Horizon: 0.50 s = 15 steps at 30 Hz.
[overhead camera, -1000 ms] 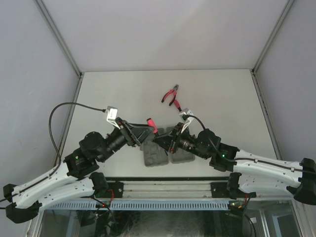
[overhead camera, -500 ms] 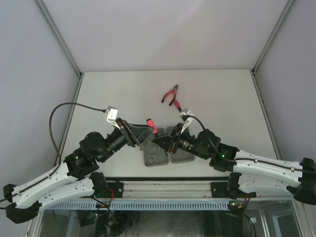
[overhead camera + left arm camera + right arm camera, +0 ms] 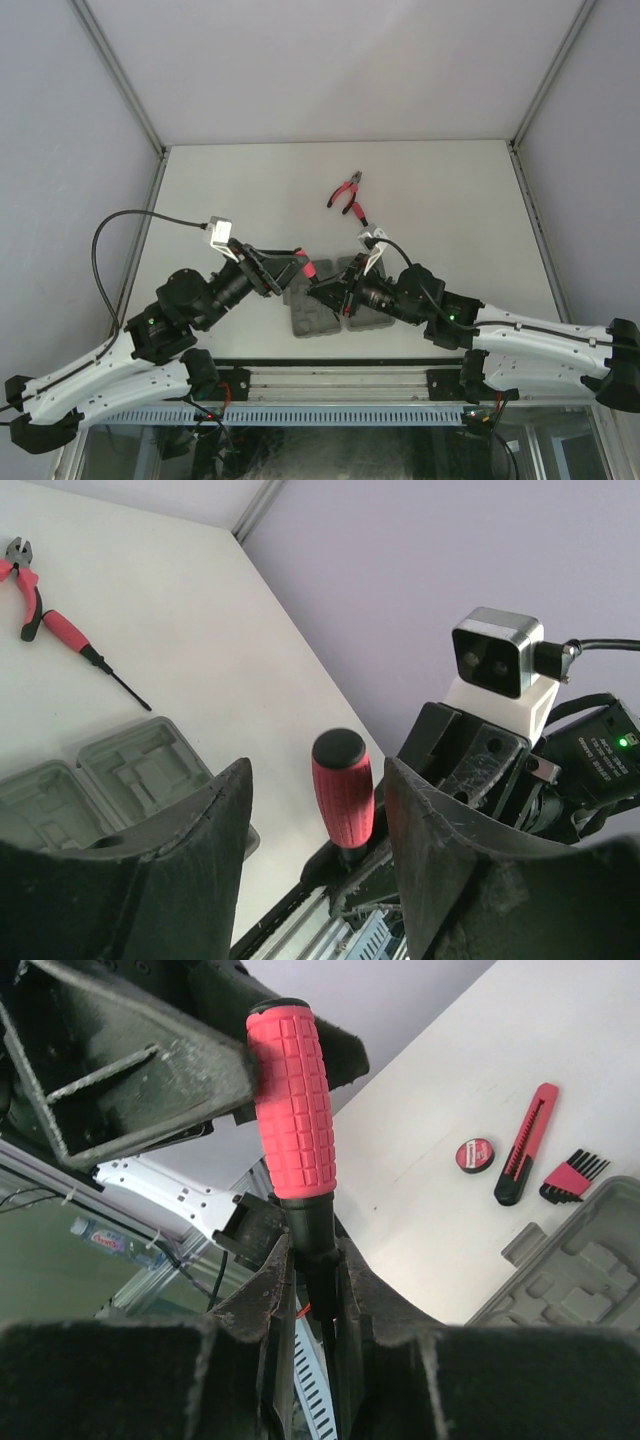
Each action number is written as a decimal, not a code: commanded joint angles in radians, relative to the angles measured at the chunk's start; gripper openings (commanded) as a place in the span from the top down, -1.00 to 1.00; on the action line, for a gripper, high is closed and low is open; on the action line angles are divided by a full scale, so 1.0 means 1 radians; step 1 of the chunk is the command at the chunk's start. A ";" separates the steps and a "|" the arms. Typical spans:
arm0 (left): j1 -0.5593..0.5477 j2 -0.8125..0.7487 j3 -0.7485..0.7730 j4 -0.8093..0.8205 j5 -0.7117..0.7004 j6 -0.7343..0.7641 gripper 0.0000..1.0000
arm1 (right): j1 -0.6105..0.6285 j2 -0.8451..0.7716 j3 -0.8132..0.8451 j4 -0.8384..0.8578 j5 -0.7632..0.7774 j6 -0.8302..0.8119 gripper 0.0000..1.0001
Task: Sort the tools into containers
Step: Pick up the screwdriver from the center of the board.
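The short red-black driver point(image 3: 308, 267) is held in the air over the grey tool case point(image 3: 330, 310). My right gripper point(image 3: 315, 1260) is shut on its black shaft, with the red handle point(image 3: 293, 1110) sticking up. My left gripper point(image 3: 318, 780) is open; its jaws stand on either side of the red handle point(image 3: 343, 788) with gaps on both sides. The red-handled pliers point(image 3: 345, 190) and the long thin screwdriver point(image 3: 358, 211) lie on the table behind the case. A small round red disc point(image 3: 474, 1155) and a comb-like piece point(image 3: 573, 1175) lie beside the case point(image 3: 590, 1270).
A red-and-black flat tool point(image 3: 527, 1145) lies between the disc and the comb-like piece. The open case point(image 3: 120, 770) shows moulded slots. The right wrist camera point(image 3: 497, 660) sits close to my left fingers. The metal rail runs along the table's near edge.
The right gripper and the driver it holds have shifted a little toward the near edge, over the case. The left arm has drawn back slightly.
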<state>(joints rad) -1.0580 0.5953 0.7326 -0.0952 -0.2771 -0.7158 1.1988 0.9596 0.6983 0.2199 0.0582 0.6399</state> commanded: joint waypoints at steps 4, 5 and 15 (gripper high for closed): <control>-0.001 -0.011 0.010 0.018 -0.026 0.009 -0.02 | 0.022 -0.003 0.003 0.030 -0.027 -0.030 1.00; -0.002 -0.011 0.008 0.019 -0.027 0.009 0.03 | 0.022 -0.002 0.003 0.027 -0.027 -0.030 1.00; -0.002 -0.020 0.003 0.006 -0.034 0.009 0.80 | 0.022 -0.004 0.003 0.015 -0.014 -0.033 0.92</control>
<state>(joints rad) -1.0649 0.5858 0.7326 -0.0914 -0.2760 -0.7250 1.2118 0.9646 0.6979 0.2050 0.0433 0.6231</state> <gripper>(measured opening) 0.273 0.142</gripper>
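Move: Just in front of my left fingers stands the screwdriver's red handle, its middle about 3 cm below and some 2 cm back and 2 cm right of my left hand point. My right hand already pinches the black collar; from it the handle's middle is about 4 cm up, 2 cm forward and 1 cm left. The open grey case lies about 30 cm below my left hand, 7 cm ahead and 8 cm right; the brush is at that depth too, roughly 11 cm ahead and 6 cm left. I close my left fingers around the butt end of the upright red handle, bringing the gap to less than half of what it was, while that hand stays in place. My right hand keeps its pinch on the black collar below and eases back and down by just over half a centimetre each, then is nearly still. ##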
